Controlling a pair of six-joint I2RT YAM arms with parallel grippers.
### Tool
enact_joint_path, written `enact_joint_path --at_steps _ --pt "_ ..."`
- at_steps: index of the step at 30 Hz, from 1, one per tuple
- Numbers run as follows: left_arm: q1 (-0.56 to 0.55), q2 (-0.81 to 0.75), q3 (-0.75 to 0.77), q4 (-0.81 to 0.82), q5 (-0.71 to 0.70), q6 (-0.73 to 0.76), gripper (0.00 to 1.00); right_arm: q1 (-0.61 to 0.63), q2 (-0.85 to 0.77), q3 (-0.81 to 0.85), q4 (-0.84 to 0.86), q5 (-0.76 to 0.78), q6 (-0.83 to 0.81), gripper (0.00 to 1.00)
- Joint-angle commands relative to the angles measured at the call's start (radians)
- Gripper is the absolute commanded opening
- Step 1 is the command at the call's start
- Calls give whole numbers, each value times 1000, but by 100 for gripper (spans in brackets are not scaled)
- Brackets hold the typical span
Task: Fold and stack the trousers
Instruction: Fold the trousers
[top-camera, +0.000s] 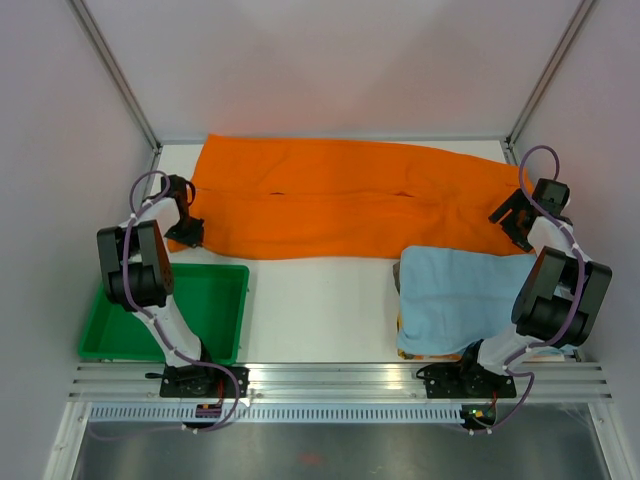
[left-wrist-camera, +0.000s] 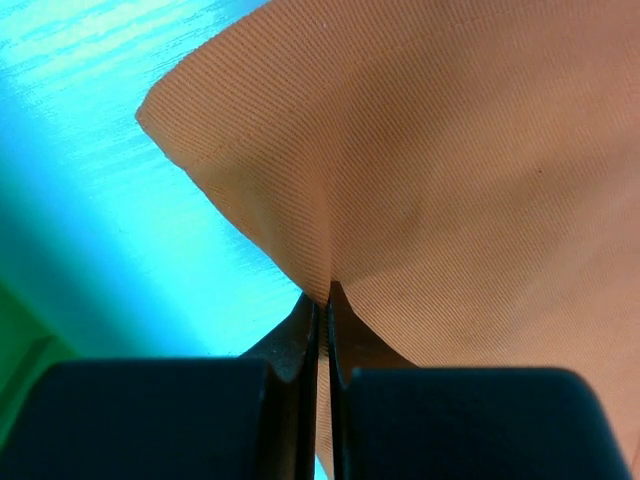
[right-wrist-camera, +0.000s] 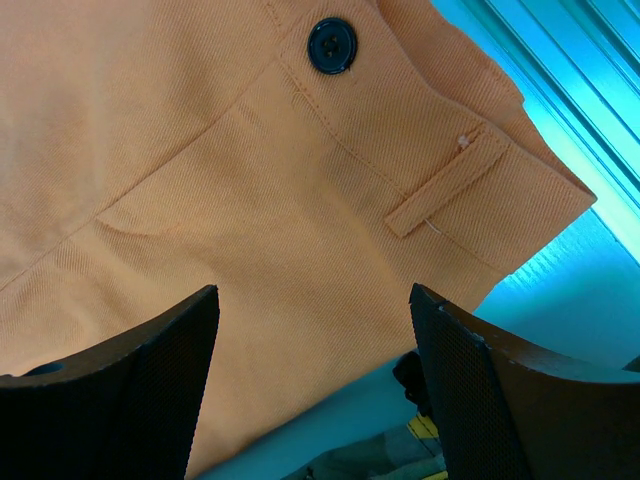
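Observation:
The orange trousers (top-camera: 350, 200) lie spread flat across the back of the table, legs to the left and waist to the right. My left gripper (top-camera: 186, 226) is at the near left leg end. In the left wrist view it (left-wrist-camera: 323, 297) is shut on a pinched fold of the trousers (left-wrist-camera: 450, 170) near the hem corner. My right gripper (top-camera: 513, 219) hangs over the waist end. Its dark fingers (right-wrist-camera: 150, 385) stand wide open above the trousers (right-wrist-camera: 200, 160), near the waistband's dark button (right-wrist-camera: 331, 45) and a belt loop (right-wrist-camera: 445, 186), with nothing between them.
A green tray (top-camera: 232, 322) sits at the near left beside the left arm. A folded light blue cloth (top-camera: 455, 295) lies at the near right, just in front of the trousers' waist. White table (top-camera: 320, 305) shows between them. Metal frame posts rise at both back corners.

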Motion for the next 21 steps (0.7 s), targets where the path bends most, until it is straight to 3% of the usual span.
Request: enact_joint_path --at_steps 1,14,21 --pt "5 -80 15 76 -19 23 2 -3 -67 -14 4 7 20 83" --pt "4 -209 64 109 28 74 2 -3 -228 -221 67 -3 184 84" --pt "5 -198 58 131 16 71 2 -3 -191 -252 100 -40 260 85"
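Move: The left hand, shut on the near edge of the near leg by its hem, has the far leg's hem about 22 cm ahead of it; the green bin's middle is some 19 cm back, 9 cm left. For the open right hand, the trousers' near waist edge lies about 6 cm back, 2 cm left and 6 cm below; the button is roughly 8 cm ahead, 5 cm right, and the blue pile's middle 20 cm back, 6 cm left. Left hand lifts its pinched edge some 8 cm, easing forward; open right draws back-left about 5 cm towards its edge. ##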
